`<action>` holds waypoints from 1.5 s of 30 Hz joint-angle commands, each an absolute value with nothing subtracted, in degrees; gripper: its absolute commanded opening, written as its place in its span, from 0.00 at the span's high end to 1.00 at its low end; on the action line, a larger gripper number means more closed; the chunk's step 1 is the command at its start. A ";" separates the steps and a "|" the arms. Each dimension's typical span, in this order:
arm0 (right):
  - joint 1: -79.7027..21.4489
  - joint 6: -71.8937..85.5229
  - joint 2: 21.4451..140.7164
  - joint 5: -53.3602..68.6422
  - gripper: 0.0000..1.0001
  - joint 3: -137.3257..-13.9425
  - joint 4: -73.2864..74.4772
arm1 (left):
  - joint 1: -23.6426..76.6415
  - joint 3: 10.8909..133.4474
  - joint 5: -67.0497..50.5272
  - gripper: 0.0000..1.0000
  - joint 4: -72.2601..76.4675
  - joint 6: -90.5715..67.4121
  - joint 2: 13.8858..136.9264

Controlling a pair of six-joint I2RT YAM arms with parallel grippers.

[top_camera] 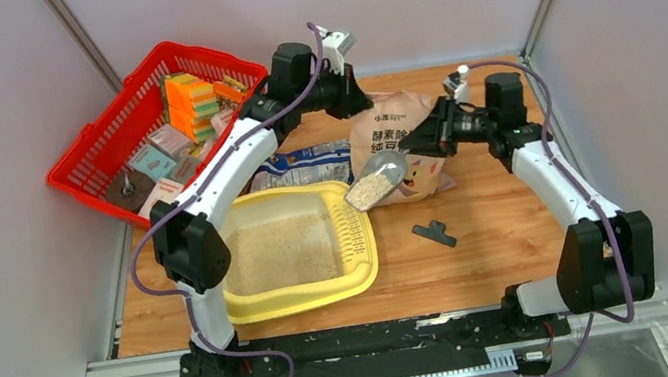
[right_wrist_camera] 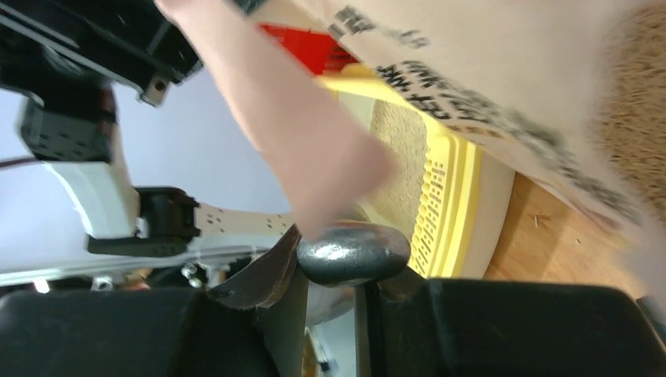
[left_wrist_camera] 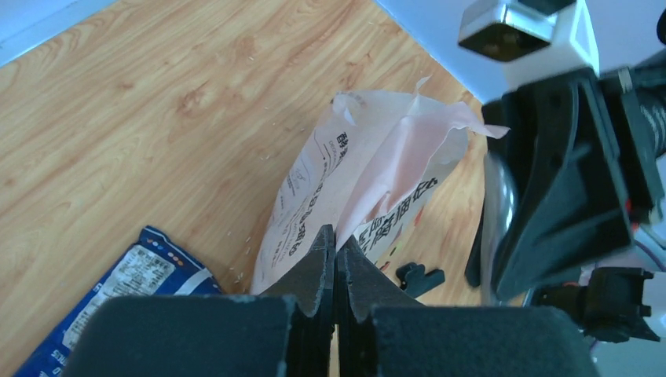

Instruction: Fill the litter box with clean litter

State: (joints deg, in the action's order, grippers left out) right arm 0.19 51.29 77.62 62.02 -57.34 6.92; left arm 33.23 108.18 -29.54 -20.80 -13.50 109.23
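The pale-yellow litter box lies left of centre, its floor covered with beige clean litter. Its slotted strip shows in the right wrist view. The tan paper bag stands behind it. My left gripper is shut on the bag's top edge, the paper pinched between the fingertips. My right gripper is shut on the metal handle of a scoop. The scoop, heaped with litter, hangs over the box's far right corner.
A red mesh basket of packets stands at the back left. A blue-and-white printed bag lies behind the box. A small black clip lies on the wooden table right of the box. Grey walls enclose the table.
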 commanded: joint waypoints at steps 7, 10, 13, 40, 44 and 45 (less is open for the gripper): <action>-19.67 36.48 79.88 41.07 1.00 -66.71 21.88 | 32.17 106.26 -32.26 1.00 -14.42 -16.87 104.68; -25.21 34.89 79.63 30.87 1.00 -66.80 20.75 | 32.25 104.59 -32.34 1.00 -13.80 -17.31 103.72; -31.01 32.53 79.28 19.01 1.00 -66.80 19.34 | 32.34 103.54 -32.08 1.00 -14.06 -16.44 102.40; -43.33 3.52 69.80 3.69 1.00 -64.16 9.31 | 32.08 102.13 -33.13 1.00 -13.01 -18.02 101.42; -43.16 -2.43 66.01 3.78 1.00 -70.12 20.34 | 32.08 102.92 -33.40 1.00 -13.01 -17.14 101.87; -42.28 -3.33 64.09 5.52 1.00 -72.05 23.17 | 32.08 103.09 -33.49 1.00 -13.36 -16.79 101.95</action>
State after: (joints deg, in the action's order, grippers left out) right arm -42.96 5.06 70.28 2.72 -64.47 15.29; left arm 32.53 101.08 -32.36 -16.95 -16.43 104.90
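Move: Back and to the left of the right hand, which holds the litter-filled scoop, lies the litter box, its middle about 25 cm left, 11 cm back and 20 cm below. The open litter bag stands right under that hand, some 3 cm farther out and 13 cm lower; the blue bag is 18 cm left, 7 cm ahead; the black clip 7 cm right, 11 cm back. From the left hand the litter box is roughly 19 cm left, 17 cm back. Swinging the full scoop off the bag towards the litter box, the right hand goes about 13 cm left, sinking some 6 cm and easing slightly back, while its fingers tip downward. Over the box's right rim it then rolls, top side coming back towards the robot, and climbs about 7 cm as the scoop is turned to pour, grip kept. The left hand keeps the bag's edge pinched, easing back a little. ##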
